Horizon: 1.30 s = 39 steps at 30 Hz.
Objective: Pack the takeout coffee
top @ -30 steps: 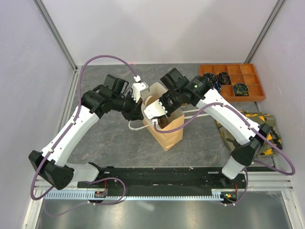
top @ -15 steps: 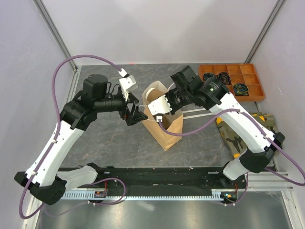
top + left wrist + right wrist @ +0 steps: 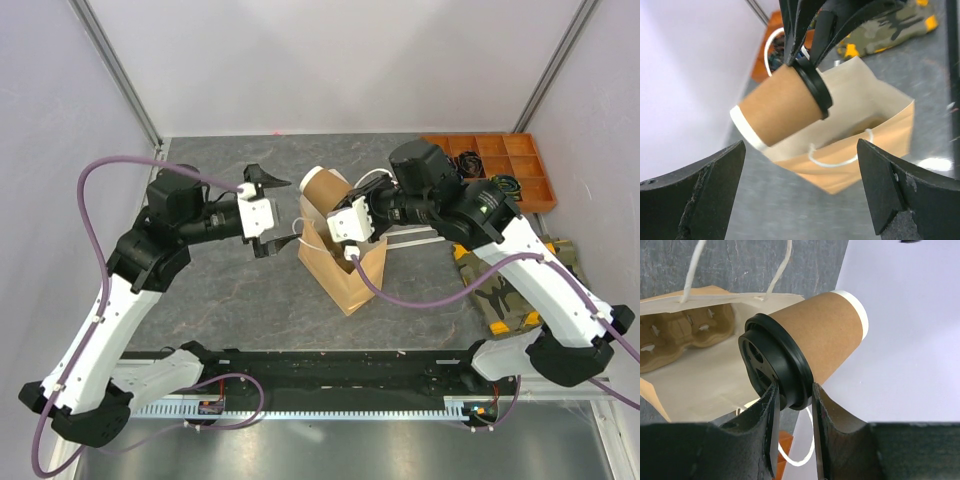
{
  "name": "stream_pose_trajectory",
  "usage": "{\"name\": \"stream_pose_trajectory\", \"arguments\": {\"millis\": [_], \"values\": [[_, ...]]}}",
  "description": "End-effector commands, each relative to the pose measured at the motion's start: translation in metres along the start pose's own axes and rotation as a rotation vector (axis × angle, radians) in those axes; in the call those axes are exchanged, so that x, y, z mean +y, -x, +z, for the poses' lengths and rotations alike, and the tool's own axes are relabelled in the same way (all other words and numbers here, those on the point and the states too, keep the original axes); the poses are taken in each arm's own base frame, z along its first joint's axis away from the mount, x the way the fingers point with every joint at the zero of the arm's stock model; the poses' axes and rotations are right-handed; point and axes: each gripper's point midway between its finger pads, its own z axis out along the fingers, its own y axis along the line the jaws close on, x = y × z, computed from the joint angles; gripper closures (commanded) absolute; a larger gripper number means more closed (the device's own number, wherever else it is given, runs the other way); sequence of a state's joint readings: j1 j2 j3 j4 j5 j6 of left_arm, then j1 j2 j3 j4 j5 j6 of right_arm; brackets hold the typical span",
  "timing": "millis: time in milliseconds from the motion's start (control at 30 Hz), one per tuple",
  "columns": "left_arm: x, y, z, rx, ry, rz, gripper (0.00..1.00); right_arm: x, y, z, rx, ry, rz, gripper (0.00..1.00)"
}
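A tan kraft coffee cup point(image 3: 827, 332) with a black lid point(image 3: 771, 365) lies on its side in the air over the mouth of the paper bag point(image 3: 700, 380). My right gripper point(image 3: 792, 390) is shut on the lid's rim. From above, the cup point(image 3: 322, 186) hangs over the bag point(image 3: 352, 272) with the right gripper point(image 3: 343, 212) at its right. My left gripper point(image 3: 270, 210) stands wide open to the left of the bag, holding nothing. Its wrist view shows the cup point(image 3: 782, 106) and the bag point(image 3: 875, 125) ahead of its spread jaws point(image 3: 800, 195). A moulded-pulp carrier point(image 3: 687, 330) sits inside the bag.
An orange compartment tray point(image 3: 490, 172) with small dark items stands at the back right. A camouflage-patterned cloth point(image 3: 505, 285) lies on the right of the table. The bag's white handles point(image 3: 780, 270) stick up beside the cup.
My left gripper has opened and risen beside the bag. The right arm has swung up and right, and the cup now shows above the bag's mouth.
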<state>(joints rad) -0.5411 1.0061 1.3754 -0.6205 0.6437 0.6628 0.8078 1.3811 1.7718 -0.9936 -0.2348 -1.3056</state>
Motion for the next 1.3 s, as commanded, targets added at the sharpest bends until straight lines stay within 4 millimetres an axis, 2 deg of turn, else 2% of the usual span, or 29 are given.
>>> {"name": "stream_pose_trajectory", "arguments": {"millis": [0, 133, 267, 433, 633, 867, 1267], "values": [[0.011, 0.020, -0.003, -0.054, -0.024, 0.415, 0.00, -0.016, 0.019, -0.013, -0.082, -0.086, -0.058, 0.97], [0.038, 0.028, -0.011, -0.005, 0.064, 0.510, 0.00, -0.029, 0.029, -0.018, -0.121, -0.137, -0.093, 0.97], [0.046, 0.034, -0.020, 0.010, 0.113, 0.566, 0.00, -0.041, 0.037, -0.022, -0.146, -0.175, -0.118, 0.97], [0.058, 0.036, -0.029, 0.061, 0.165, 0.667, 0.00, -0.043, 0.051, -0.025, -0.214, -0.173, -0.164, 0.96], [0.051, 0.025, -0.043, 0.156, 0.123, 0.868, 0.00, -0.045, 0.065, -0.019, -0.271, -0.174, -0.203, 0.96], [0.041, 0.017, -0.051, 0.213, 0.044, 0.967, 0.00, -0.051, 0.076, -0.011, -0.311, -0.173, -0.230, 0.95], [0.047, 0.017, -0.036, 0.194, 0.011, 1.072, 0.00, -0.052, 0.085, 0.004, -0.345, -0.149, -0.254, 0.95]]}}
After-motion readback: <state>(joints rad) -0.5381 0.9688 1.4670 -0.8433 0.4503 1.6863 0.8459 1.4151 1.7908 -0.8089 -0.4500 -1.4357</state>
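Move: The lidded coffee cup, lying on its side in the air, has its middle about 6 cm right of the left hand, 5 cm ahead and 2 cm lower. The paper bag is some 8 cm right of that hand, level with it and 20 cm below. From the right hand, which already pinches the lid, the cup's middle is 4 cm left and 2 ahead, the open left gripper about 10 cm left and 3 back, the bag's middle 4 back, 2 left and 18 below. Keeping its pinch on the black lid, the right hand carries the cup about 6 cm left and 4 cm up with a slight draw back, swinging it some 15 degrees counter-clockwise, so that the cup's base comes towards the open left gripper. The left hand gives way about 4 cm to the left while rising some 3 cm and edging forward, and rolls about 55 degrees round its own finger line (clockwise seen from behind the hand), its fingers staying wide open to line up with the cup's base. ##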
